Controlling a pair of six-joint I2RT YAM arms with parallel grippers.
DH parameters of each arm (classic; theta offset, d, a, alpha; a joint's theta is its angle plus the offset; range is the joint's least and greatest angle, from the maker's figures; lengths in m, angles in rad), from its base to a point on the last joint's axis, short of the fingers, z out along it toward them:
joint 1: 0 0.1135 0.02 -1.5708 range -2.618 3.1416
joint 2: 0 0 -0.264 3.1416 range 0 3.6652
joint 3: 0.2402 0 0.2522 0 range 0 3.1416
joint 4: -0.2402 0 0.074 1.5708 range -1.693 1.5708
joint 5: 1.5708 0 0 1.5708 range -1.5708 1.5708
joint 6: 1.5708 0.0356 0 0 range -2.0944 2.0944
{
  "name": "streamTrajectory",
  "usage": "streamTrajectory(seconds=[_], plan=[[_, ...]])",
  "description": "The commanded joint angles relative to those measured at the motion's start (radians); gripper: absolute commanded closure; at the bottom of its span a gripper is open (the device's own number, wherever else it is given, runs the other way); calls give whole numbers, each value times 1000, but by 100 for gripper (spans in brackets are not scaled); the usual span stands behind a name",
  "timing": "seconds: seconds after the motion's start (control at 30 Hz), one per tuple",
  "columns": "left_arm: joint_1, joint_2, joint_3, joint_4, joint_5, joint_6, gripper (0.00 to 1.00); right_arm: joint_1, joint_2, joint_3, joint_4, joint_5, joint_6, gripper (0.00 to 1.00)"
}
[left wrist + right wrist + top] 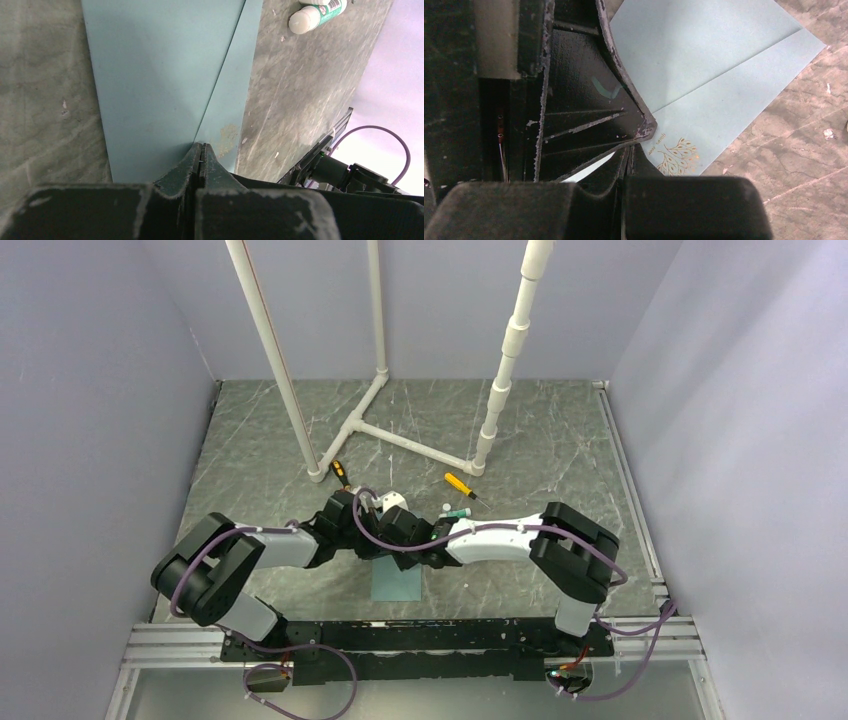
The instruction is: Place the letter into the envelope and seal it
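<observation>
The pale teal envelope (398,583) lies flat on the table in front of the arm bases, its triangular flap (160,75) folded down over the body. A gold leaf print (676,155) marks the flap near its tip. My left gripper (201,146) is shut, its tips resting on the envelope at the flap's point. My right gripper (628,150) is also shut and sits low over the envelope right beside the left gripper's fingers (589,100). In the top view both grippers (405,532) meet over the envelope's far end. The letter is hidden.
A glue stick (455,510) lies just beyond the grippers, also in the left wrist view (315,12). Two yellow-handled screwdrivers (460,485) (340,472) lie further back. A white pipe frame (400,435) stands at the rear. Walls close in on three sides.
</observation>
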Motion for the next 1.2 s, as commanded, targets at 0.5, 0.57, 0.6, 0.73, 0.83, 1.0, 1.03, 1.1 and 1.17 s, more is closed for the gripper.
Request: streamTrajectory(seconds=[0.5, 0.57, 0.6, 0.73, 0.83, 1.0, 1.03, 1.1, 1.17], plan=[[-35, 48, -68, -41, -96, 5, 98, 59, -25, -126, -136, -100, 67, 100], [-36, 48, -70, -39, -99, 2, 97, 66, -36, -138, -139, -110, 68, 100], [-36, 48, -70, -39, -102, 1, 98, 70, -40, -141, -140, -116, 68, 100], [-36, 44, -72, -43, -109, -2, 98, 88, -53, -145, -164, -127, 70, 100], [-35, 35, -73, -51, -114, -2, 98, 95, -72, -159, -180, -140, 80, 100], [-36, 6, -61, -76, -116, 5, 97, 97, -157, -175, -207, -210, 90, 100], [-36, -5, -55, -83, -115, 11, 98, 96, -191, -172, -207, -232, 87, 100], [-36, -35, -47, -87, -113, 27, 98, 91, -269, -161, -202, -233, 82, 100], [-36, -84, -35, -90, -113, 45, 98, 62, -337, -138, -202, -198, 71, 100]])
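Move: The right hand's shut tips rest on the envelope's flap seam; the near right corner, where it is headed, lies about 9 cm back and 4 cm right, level with them. The left tips sit on the seam about 3 cm ahead. The glue stick lies 13 cm ahead and 14 cm right. From the left hand, that corner is some 12 cm back and 4 cm right, at tip height. Right hand's shut tips sweep back about 9 cm and right 4 along the flap; left tips keep the envelope down. ##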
